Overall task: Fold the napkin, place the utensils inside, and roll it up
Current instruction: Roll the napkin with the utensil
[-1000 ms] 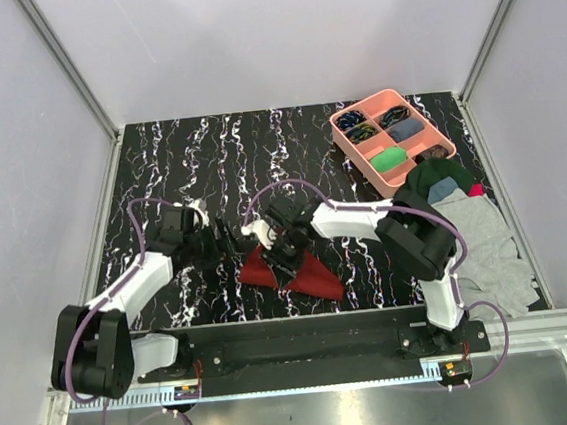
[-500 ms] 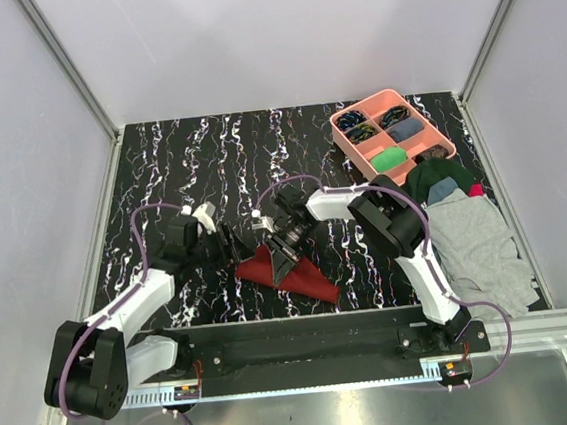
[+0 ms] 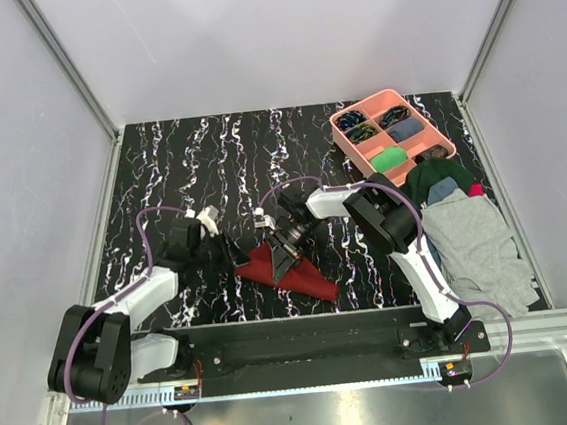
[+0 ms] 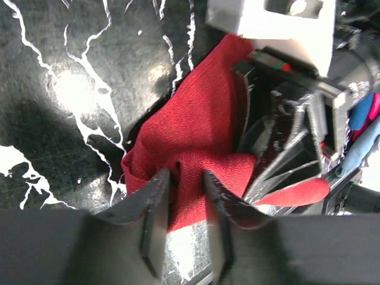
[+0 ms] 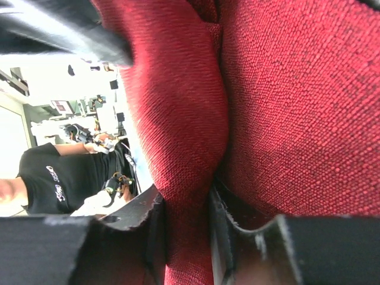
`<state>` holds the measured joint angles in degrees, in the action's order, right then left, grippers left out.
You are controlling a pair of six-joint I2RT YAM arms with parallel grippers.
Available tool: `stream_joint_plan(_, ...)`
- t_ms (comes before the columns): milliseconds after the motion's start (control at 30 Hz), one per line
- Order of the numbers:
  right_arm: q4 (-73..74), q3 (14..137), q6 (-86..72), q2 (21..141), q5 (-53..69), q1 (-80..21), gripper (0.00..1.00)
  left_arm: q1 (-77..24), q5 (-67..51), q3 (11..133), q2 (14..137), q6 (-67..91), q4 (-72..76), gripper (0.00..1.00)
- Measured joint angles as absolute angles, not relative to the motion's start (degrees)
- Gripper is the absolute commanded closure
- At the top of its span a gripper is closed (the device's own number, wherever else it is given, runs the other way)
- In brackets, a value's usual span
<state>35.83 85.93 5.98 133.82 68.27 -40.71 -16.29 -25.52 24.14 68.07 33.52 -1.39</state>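
The maroon napkin (image 3: 294,274) lies bunched and partly rolled on the marbled table, near its front edge. My left gripper (image 3: 233,254) is at the napkin's left end. In the left wrist view the gripper (image 4: 186,199) is shut on a fold of the napkin (image 4: 196,124). My right gripper (image 3: 283,249) comes in from the right and presses on top of the cloth. In its own view the right gripper (image 5: 187,208) pinches a ridge of the napkin (image 5: 291,101).
A pink compartment tray (image 3: 440,135) stands at the back right. A pile of grey, green and blue clothes (image 3: 477,239) lies along the right edge. The arms' black mounting rail (image 3: 306,343) runs just in front of the napkin.
My left gripper has moved right to the napkin's left end and closed on a fold. The right gripper has kept its hold on the cloth, and its arm has swung toward the back.
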Motion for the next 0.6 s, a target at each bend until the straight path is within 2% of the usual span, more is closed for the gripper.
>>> stream_joint_plan(33,35.8,85.9,5.9,133.8,68.2,-40.7,0.60,-16.3,-25.6,24.1,68.7,33.6,-1.3,0.87)
stream_joint_plan(167,35.9,85.9,4.5,133.8,68.8,-40.5,0.46,-16.3,-25.5,24.2,69.6,33.8,-1.4,0.96)
stream_joint_plan(233,36.1,85.9,3.8,133.4,69.0,-40.4,0.35,-16.4,-25.3,24.4,69.6,33.7,-2.0,0.98)
stream_joint_plan(333,36.3,85.9,1.8,131.4,66.6,-40.4,0.30,-16.4,-24.7,25.2,70.0,33.7,-3.5,0.99)
stream_joint_plan(600,27.2,81.7,-3.8,120.3,48.2,-39.2,0.21,-16.4,-23.3,27.4,72.1,33.8,-5.6,1.00)
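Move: The napkin's rolled left end sits between my left fingertips, about 1 cm to the right and 2 cm below the point midway between the pads. My right hand holds the middle of the roll, right between its fingers. From my right hand, the loose flap is some 3 cm ahead and 3 cm to the right, and the roll's right end is about 10 cm to the right and 5 cm back. I shut my left fingers on the rolled left end of the napkin, pinching it while that hand sinks about 1 cm. Meanwhile I open my right fingers wide and let go of the roll, then lift that hand about 3 cm and carry it some 5 cm forward, towards and over the loose flap, its fingers tipping about 20 degrees steeper. ##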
